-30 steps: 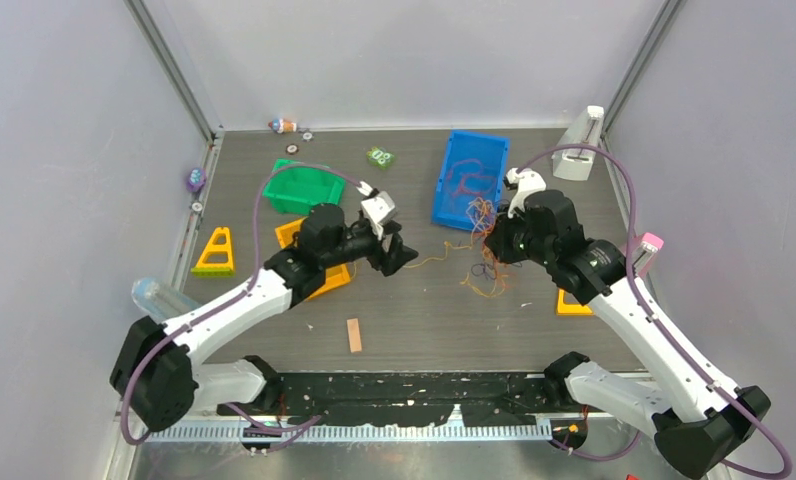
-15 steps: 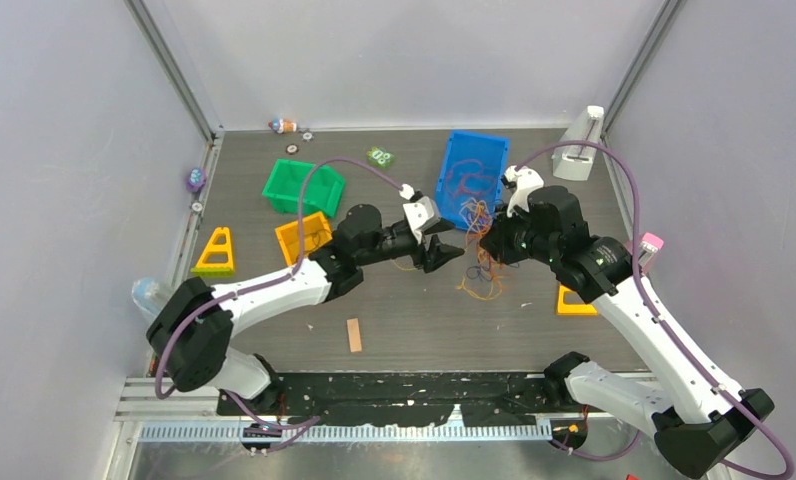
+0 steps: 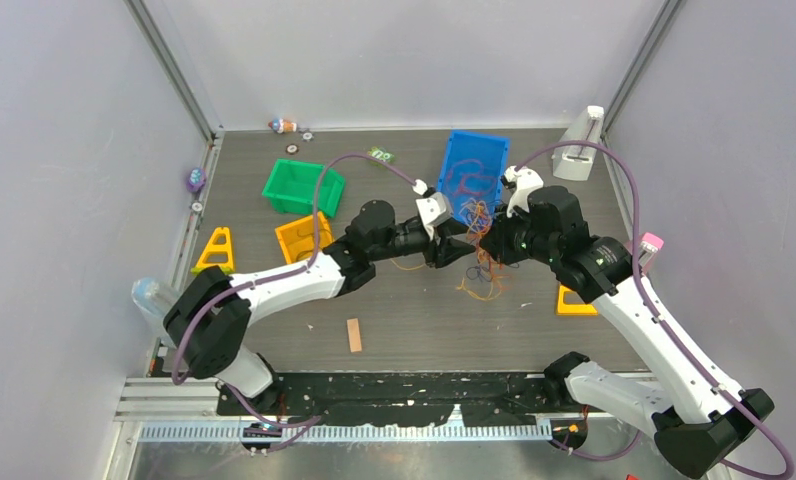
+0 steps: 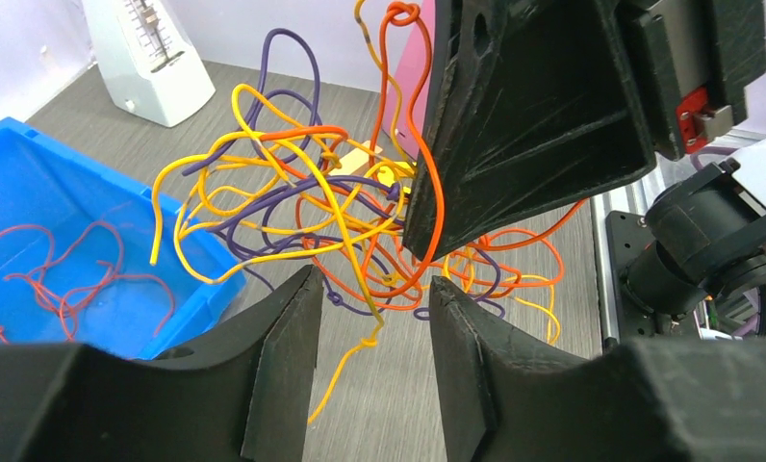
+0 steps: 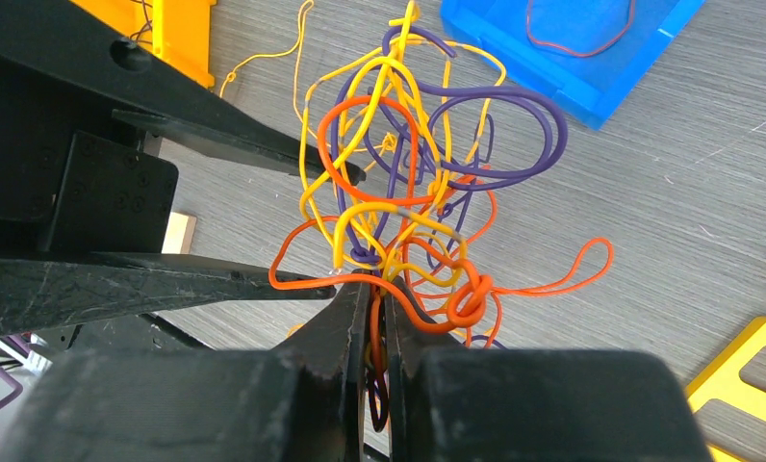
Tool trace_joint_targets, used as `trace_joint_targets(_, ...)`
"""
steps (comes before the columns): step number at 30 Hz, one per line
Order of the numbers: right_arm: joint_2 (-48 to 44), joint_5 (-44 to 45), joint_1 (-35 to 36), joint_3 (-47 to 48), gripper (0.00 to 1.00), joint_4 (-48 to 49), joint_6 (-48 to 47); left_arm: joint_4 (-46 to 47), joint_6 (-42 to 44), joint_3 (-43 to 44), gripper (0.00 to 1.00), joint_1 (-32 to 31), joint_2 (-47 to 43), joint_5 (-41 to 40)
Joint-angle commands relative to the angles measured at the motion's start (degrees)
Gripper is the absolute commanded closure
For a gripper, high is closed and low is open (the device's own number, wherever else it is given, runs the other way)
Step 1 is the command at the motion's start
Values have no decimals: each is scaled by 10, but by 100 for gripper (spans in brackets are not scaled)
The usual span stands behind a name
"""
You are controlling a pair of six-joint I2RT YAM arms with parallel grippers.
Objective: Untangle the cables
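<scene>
The cables (image 3: 482, 262) form one tangle of orange, yellow and purple strands hanging above the table centre. My right gripper (image 5: 377, 289) is shut on the cables, pinching an orange and dark strand of the tangle (image 5: 408, 192) between its fingers. My left gripper (image 4: 374, 284) is open just left of the right gripper (image 3: 491, 240). One yellow knotted strand (image 4: 371, 332) dangles in the gap between its jaws, touching neither. The bulk of the tangle (image 4: 331, 212) hangs beyond its fingertips. In the top view the left gripper (image 3: 456, 243) nearly meets the right one.
A blue bin (image 3: 452, 200) holding loose red cables stands just behind the grippers. A green bin (image 3: 299, 187), an orange bin (image 3: 304, 235) and a yellow triangle (image 3: 215, 252) lie left. A wooden block (image 3: 354, 334) lies near the front, and a yellow piece (image 3: 572, 303) lies right.
My left arm has swung right from the orange bin to the hanging tangle, and its jaws have narrowed. The right gripper has kept holding the tangle almost in place.
</scene>
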Motion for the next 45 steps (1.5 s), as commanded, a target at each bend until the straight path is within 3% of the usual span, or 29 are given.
trace_joint_targets(1, -13, 4, 3, 10, 95, 25, -2, 14, 3, 22, 53, -3, 9, -6)
trace_joint_targets(14, -21, 7, 3, 1, 95, 32, 5, 20, -7, 30, 67, -6, 33, 4)
trace_joint_targets(15, -22, 7, 3, 0, 95, 33, 6, 20, -9, 32, 70, -6, 35, 6)
trace_joint_targets(18, -23, 8, 3, -4, 95, 34, 8, 9, -6, 36, 99, -6, 34, 9)
trace_joint_targets(19, -24, 9, 3, -9, 95, 34, 9, 8, -5, 33, 100, -6, 31, 9)
trace_joint_targets(22, -26, 66, 3, -27, 95, 29, 22, -3, 0, 17, 100, -2, 5, -10)
trace_joint_targets(25, -29, 176, 1, -68, 95, 20, 54, -62, 3, 3, 100, 22, -33, -59)
trace_joint_targets(33, -27, 305, -83, -184, 95, -5, 188, -186, -86, -60, 100, 176, -146, -99)
trace_joint_targets(38, -68, 270, -160, -232, 95, 15, 240, -307, -78, -31, 100, 196, -143, -133)
trace_joint_targets(45, -41, 129, -162, -233, 94, 77, 159, -455, -91, 63, 100, 197, -50, -155)
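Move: The left hand, its half-open fingers pointing right, has the hanging yellow cable strand about 2 cm to its right and 3 cm below. The blue bin's middle lies some 20 cm ahead of that hand, 3 cm right and 22 cm down; the orange bin is about 31 cm left, 3 cm ahead, equally low. From the right hand, gripping the tangle, the strand is roughly 3 cm left and 3 cm down, the yellow frame some 23 cm right, 6 cm back, 22 cm down. The left hand eases down 2 to 3 cm beside the tangle and shuts its fingers on the yellow strand, then draws it away towards its own side, about 17 cm left and 8 cm forward, sinking near the end and swinging some 30 degrees counter-clockwise while its fingers tip downward. Keeping its grip on the rest of the tangle, the right hand stays still until the left has closed, then pulls the other way, about 14 cm to the right and as far down, turning some 45 degrees clockwise towards the yellow frame. ##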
